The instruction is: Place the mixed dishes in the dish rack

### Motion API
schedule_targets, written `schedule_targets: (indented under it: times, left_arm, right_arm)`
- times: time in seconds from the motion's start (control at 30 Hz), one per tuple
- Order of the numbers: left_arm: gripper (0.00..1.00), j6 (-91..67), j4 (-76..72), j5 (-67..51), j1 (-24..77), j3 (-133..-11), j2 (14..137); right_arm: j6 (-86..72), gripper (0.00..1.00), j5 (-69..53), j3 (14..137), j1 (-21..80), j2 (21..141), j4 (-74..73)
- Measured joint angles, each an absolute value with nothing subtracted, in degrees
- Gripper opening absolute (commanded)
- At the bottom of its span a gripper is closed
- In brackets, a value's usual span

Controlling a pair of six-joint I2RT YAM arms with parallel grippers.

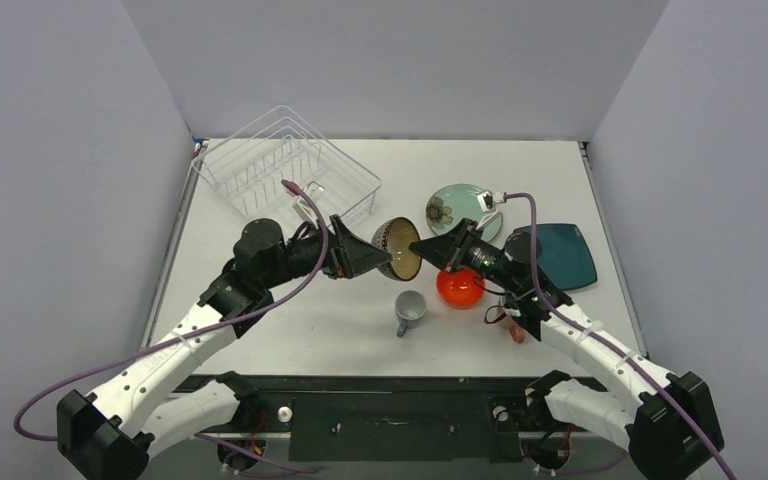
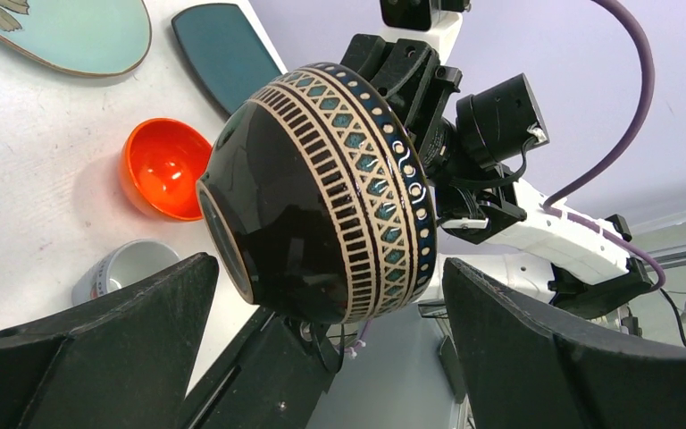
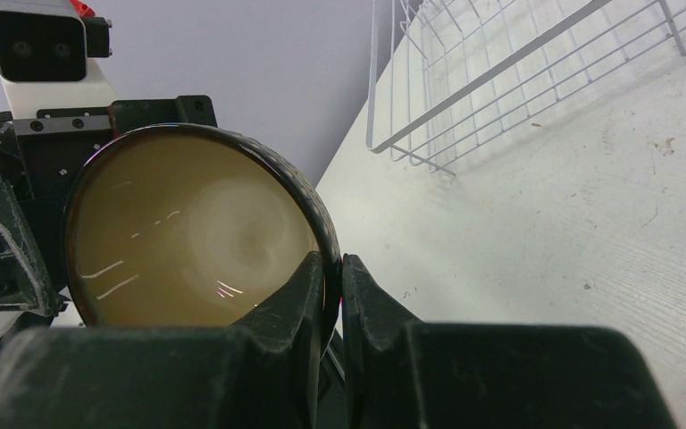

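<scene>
The brown bowl [image 1: 397, 249] hangs on its side in mid-air between the two arms, its patterned outside [image 2: 322, 192] facing the left wrist and its beige inside [image 3: 188, 241] facing the right wrist. My right gripper [image 1: 428, 248] [image 3: 332, 268] is shut on the bowl's rim. The left gripper [image 1: 365, 258] [image 2: 328, 268] is open, a finger on each side of the bowl with a gap showing on both sides. The white wire dish rack [image 1: 285, 165] [image 3: 518, 71] stands at the back left with nothing in it.
On the table lie the orange-red bowl [image 1: 459, 288] [image 2: 163, 165], the grey-blue mug [image 1: 409, 311] [image 2: 125, 268], the round pale-teal plate [image 1: 457, 208] [image 2: 62, 31] and the dark-teal plate [image 1: 560, 255] [image 2: 223, 49]. A pink object [image 1: 516, 330] peeks out beneath the right arm.
</scene>
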State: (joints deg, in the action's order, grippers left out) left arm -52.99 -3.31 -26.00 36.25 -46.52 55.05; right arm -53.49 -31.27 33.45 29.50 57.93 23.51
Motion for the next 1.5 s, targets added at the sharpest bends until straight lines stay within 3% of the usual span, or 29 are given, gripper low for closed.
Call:
schedule_targets:
  times: [0.3, 0.53, 1.13, 1.4, 1.5]
  left_arm:
    - [0.99, -51.79, -1.8, -24.25, 37.58, -47.03, 55.05]
    - [0.89, -48.71, 3.07, -19.84, 40.49, -49.45, 55.05]
    - [0.77, -48.66, 5.43, -16.86, 40.84, -49.91, 55.11]
    - [0.53, -48.58, 6.72, -15.97, 40.84, -50.48, 55.31]
    - [0.38, -48.53, 6.83, -15.84, 40.84, -50.52, 55.31]
  right_arm:
    - [-52.12, 0.0, -29.41, 33.45, 31.42, 58.28, 23.0]
    - [-51.42, 0.0, -28.47, 33.45, 31.99, 58.28, 22.55]
    - [-50.57, 0.0, -27.18, 33.45, 32.75, 58.28, 22.22]
    - [-50.11, 0.0, -25.91, 33.45, 33.17, 58.28, 22.11]
    - [-50.0, 0.0, -25.5, 33.45, 33.39, 58.28, 22.13]
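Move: The left hand's open fingers straddle the foot end of the patterned bowl, whose middle lies about 3 cm to the right, 2 cm ahead and level. The right hand already pinches its rim from below, with the bowl's middle some 5 cm above, 3 cm left and 1 cm ahead. From the left hand, the grey mug sits about 5 cm back, 6 cm right and 20 cm down; the orange bowl 1 cm ahead, 19 cm right, 21 cm down; the dish rack roughly 29 cm ahead, 27 cm left, 18 cm down. The left fingers close by about a third from wide open until one pad meets the patterned bowl's rim side and the other the side near its foot. That hand sinks about 1 cm, its fingers tipping down and swinging slightly counter-clockwise, under 10 degrees in all. The right hand keeps its pinch on the rim and eases about 1 cm left and down, bringing the bowl to the left hand. ##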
